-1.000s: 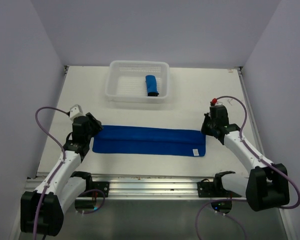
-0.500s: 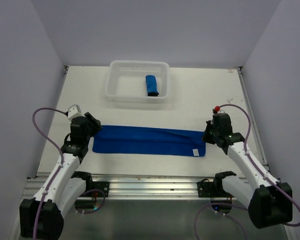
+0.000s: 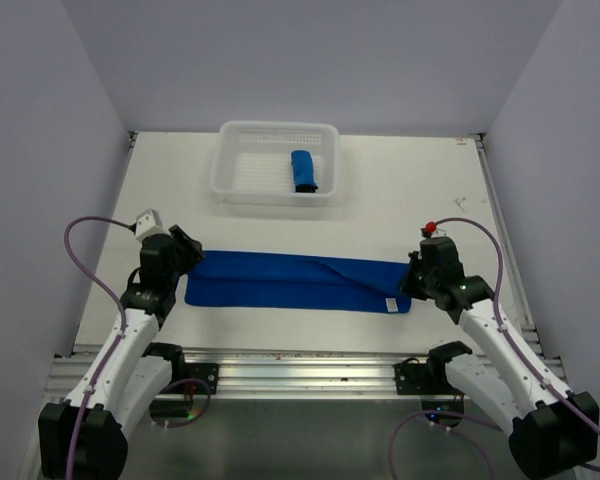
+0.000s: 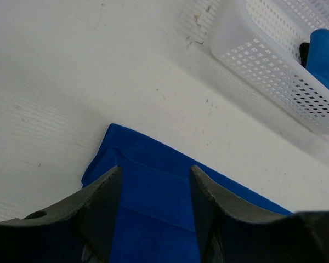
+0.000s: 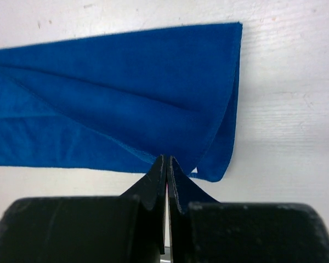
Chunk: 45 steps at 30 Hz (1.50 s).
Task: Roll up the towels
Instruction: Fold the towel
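Observation:
One royal-blue towel (image 3: 280, 280) lies flat as a long folded strip across the table's near half. My left gripper (image 3: 185, 262) hovers open over its left end; in the left wrist view the cloth (image 4: 153, 219) shows between the spread fingers (image 4: 104, 203). My right gripper (image 3: 408, 285) is shut at the strip's right end, and its tips (image 5: 165, 159) pinch the near edge of the towel's top layer (image 5: 126, 109), which is lifted and creased. The other towel (image 3: 303, 171) lies rolled in the white basket (image 3: 230, 180).
The white perforated basket (image 4: 263, 60) stands at the table's back centre, with the rolled towel (image 4: 324, 55) in its right half. A small white label (image 3: 390, 303) sits at the flat towel's near right corner. Grey walls close in on both sides.
My right arm has dropped toward the table's near edge with its gripper at the towel's right end, and a diagonal crease has appeared there. The left arm has barely shifted.

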### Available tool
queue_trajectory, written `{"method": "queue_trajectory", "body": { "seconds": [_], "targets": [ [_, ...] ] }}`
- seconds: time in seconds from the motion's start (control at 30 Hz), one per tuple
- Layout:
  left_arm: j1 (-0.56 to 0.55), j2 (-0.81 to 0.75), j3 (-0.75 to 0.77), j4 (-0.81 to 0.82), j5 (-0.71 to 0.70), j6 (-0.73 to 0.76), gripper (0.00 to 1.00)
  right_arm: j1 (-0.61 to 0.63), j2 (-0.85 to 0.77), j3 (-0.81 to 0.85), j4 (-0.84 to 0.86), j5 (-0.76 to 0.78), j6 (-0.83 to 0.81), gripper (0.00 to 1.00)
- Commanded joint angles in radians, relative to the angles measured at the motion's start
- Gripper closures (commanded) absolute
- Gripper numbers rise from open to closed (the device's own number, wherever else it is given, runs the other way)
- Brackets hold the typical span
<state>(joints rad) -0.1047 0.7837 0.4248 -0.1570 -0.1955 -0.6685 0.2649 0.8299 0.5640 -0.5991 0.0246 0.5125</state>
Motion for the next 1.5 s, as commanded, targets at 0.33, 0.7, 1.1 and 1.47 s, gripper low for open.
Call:
{"method": "queue_trajectory", "body": {
  "seconds": [0.33,0.7,1.1,1.47],
  "targets": [
    [0.008,-0.023,0.019,-0.013,0.031,0.012,0.44,0.183,0.035,0.036,-0.218,0.33,0.225,1.0],
    [0.008,-0.023,0.003,-0.01,0.042,0.009,0.43,0.192,0.041,0.028,-0.225,0.328,0.241,1.0],
    [0.008,-0.006,0.015,-0.013,0.057,0.012,0.43,0.192,-0.03,0.126,-0.263,0.327,0.225,0.6],
    [0.008,0.074,0.0,0.068,0.156,-0.009,0.43,0.191,-0.018,-0.064,-0.133,0.293,0.411,0.45]
  ]
}}
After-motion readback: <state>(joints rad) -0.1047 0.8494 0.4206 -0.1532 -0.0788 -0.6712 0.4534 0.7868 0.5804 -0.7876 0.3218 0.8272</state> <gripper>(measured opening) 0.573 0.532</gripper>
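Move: The right hand already holds the upper layer's corner; it is bound for the towel's near right corner, about 4 cm back, 2 cm to the right and 3 cm below. The white label lies some 3 cm back, 2 cm left and 3 cm below, while the towel's far right corner is about 7 cm ahead, 2 cm right and 4 cm below. From the idle left hand, the near right corner lies roughly 46 cm right, 12 cm back and 7 cm below. Still pinching the upper layer's corner, the right hand draws it about 4 cm back towards the towel's near right corner while sinking nearly 3 cm and swinging a little right, tipping and turning slightly clockwise, then pauses there and opens to let go. With the fingers about half open, it lifts some 5 cm clear with a small forward drift and dips about halfway back down, as the empty left hand, its opening unchanged, eases about 2 cm right and 2 cm down over the towel's left end. ##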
